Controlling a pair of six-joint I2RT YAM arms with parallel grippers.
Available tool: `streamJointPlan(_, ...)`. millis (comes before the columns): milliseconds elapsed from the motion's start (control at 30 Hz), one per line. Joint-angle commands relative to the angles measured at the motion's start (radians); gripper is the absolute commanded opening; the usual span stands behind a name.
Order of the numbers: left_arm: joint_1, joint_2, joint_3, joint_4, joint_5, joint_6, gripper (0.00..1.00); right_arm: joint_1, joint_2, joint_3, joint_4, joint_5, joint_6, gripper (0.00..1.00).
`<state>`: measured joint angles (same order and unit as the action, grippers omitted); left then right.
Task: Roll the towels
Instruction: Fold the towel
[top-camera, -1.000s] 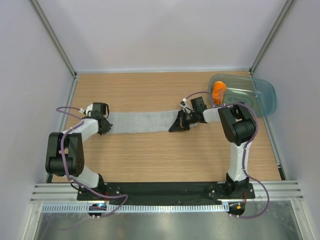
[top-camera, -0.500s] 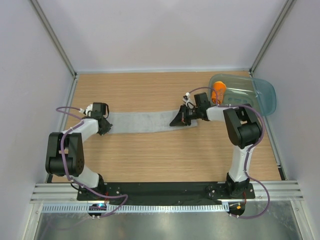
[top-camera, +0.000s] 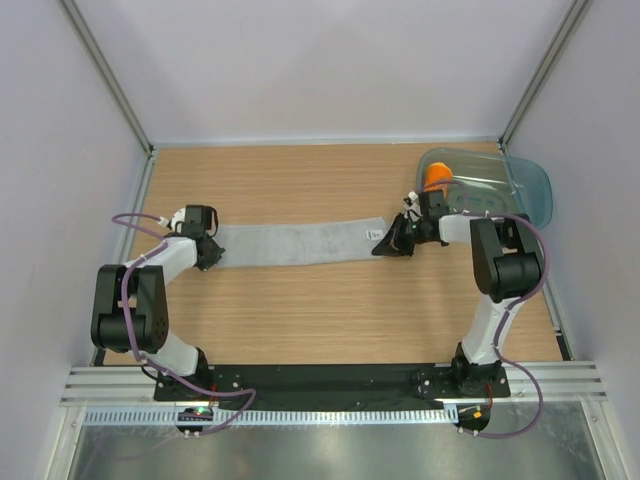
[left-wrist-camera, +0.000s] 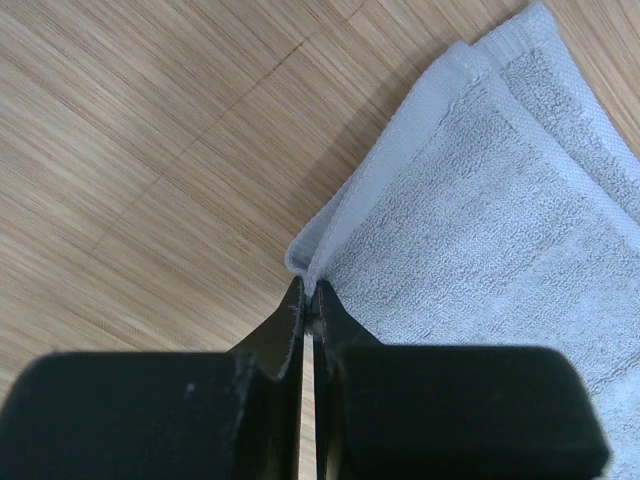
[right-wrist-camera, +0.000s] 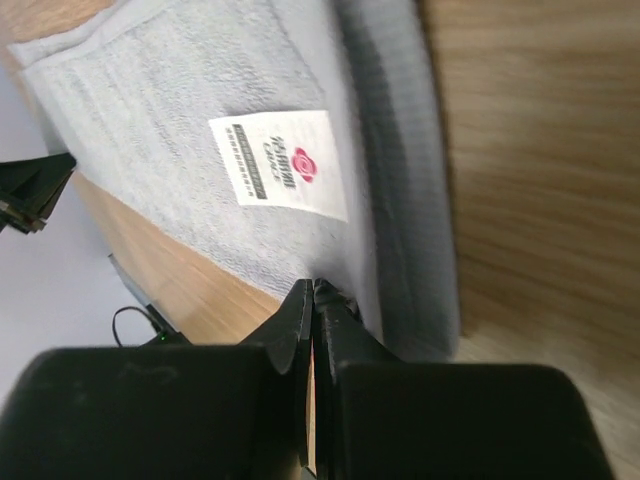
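The light grey towel (top-camera: 290, 243) lies stretched in a long flat strip across the table. My left gripper (top-camera: 213, 251) is shut on its left end; the left wrist view shows the jaws (left-wrist-camera: 311, 297) pinching a corner of the folded grey towel (left-wrist-camera: 500, 200). My right gripper (top-camera: 388, 242) is shut on the right end. In the right wrist view its tips (right-wrist-camera: 315, 290) clamp the edge of the grey towel (right-wrist-camera: 160, 130), beside a white label (right-wrist-camera: 280, 165). The orange towel (top-camera: 436, 179) sits rolled inside the tub.
The translucent blue-green tub (top-camera: 520, 190) stands at the back right, just beyond my right arm. White walls and metal frame posts enclose the wooden table (top-camera: 300, 320) on three sides. Both arm bases sit on the black rail at the near edge.
My right gripper has moved right towards the tub, but the strip is about as long as before. The left gripper has stayed in place.
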<state>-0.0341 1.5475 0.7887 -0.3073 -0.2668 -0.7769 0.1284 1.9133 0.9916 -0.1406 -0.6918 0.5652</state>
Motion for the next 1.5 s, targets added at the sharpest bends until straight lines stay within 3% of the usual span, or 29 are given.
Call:
streamJointPlan(0, 0.011, 0.02, 0.009, -0.032, -0.043, 0.014, 0.0, -0.041, -0.083, -0.044, -0.086, 0.159, -0.039, 0.01)
streamJointPlan(167, 0.011, 0.022, 0.009, -0.033, -0.046, 0.014, 0.01, -0.087, -0.1, -0.05, -0.135, 0.23, -0.036, 0.01)
streamJointPlan(333, 0.011, 0.022, 0.011, -0.035, -0.045, 0.013, 0.0, -0.102, -0.132, -0.038, -0.23, 0.394, -0.07, 0.01)
streamJointPlan(500, 0.011, 0.016, 0.006, -0.038, -0.045, 0.01, 0.0, -0.098, -0.216, -0.041, -0.246, 0.35, -0.054, 0.02)
streamJointPlan(600, 0.011, 0.011, 0.004, -0.042, -0.04, 0.008, 0.0, -0.067, -0.273, -0.031, -0.28, 0.357, -0.059, 0.11)
streamJointPlan(733, 0.011, 0.005, 0.004, -0.052, -0.02, -0.001, 0.02, -0.027, -0.406, -0.037, -0.324, 0.383, -0.051, 0.42)
streamJointPlan(833, 0.011, -0.006, 0.004, -0.062, 0.018, -0.021, 0.16, -0.012, -0.464, -0.074, -0.321, 0.397, -0.025, 0.47)
streamJointPlan(933, 0.01, -0.033, 0.0, -0.076, 0.058, -0.048, 0.43, -0.01, -0.502, -0.119, -0.292, 0.397, 0.018, 0.48)
streamJointPlan(1000, 0.01, -0.064, -0.002, -0.091, 0.102, -0.07, 0.54, -0.006, -0.494, -0.134, -0.272, 0.396, 0.041, 0.48)
streamJointPlan(1033, 0.01, -0.078, -0.005, -0.095, 0.125, -0.079, 0.67, -0.003, -0.485, -0.145, -0.268, 0.396, 0.045, 0.48)
streamJointPlan(1067, 0.01, -0.092, -0.008, -0.095, 0.153, -0.087, 0.71, 0.008, -0.461, -0.148, -0.261, 0.394, 0.047, 0.47)
streamJointPlan(1300, 0.008, -0.245, 0.049, -0.2, 0.233, -0.07, 0.85, 0.02, -0.349, -0.176, -0.131, 0.347, 0.073, 0.5)
streamJointPlan(1467, 0.008, -0.377, 0.116, -0.329, 0.299, 0.031, 0.91, 0.02, -0.306, -0.143, -0.105, 0.37, 0.067, 0.52)
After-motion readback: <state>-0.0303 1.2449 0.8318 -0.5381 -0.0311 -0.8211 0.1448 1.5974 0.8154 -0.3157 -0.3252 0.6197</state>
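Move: The left fingers already pinch the grey towel's near left corner; its right-hand near corner lies some 43 cm to that hand's right, level with it. From the right hand, shut and at the near edge, that corner is about 2 cm right and 2 cm back, the towel's label roughly 5 cm ahead. The orange roll lies some 21 cm ahead and 15 cm right, inside the clear bin, whose middle is about 19 cm ahead and 27 cm right. With its shut fingertips still on the cloth, the right hand sweeps nearly 8 cm right, past the towel's right end, then lifts about as high while its fingers part halfway, and drops back low, drawing back a little, just outside the near right corner. The left hand holds its corner still during the sweep, then opens wide, lets go and rises, drifting right. ##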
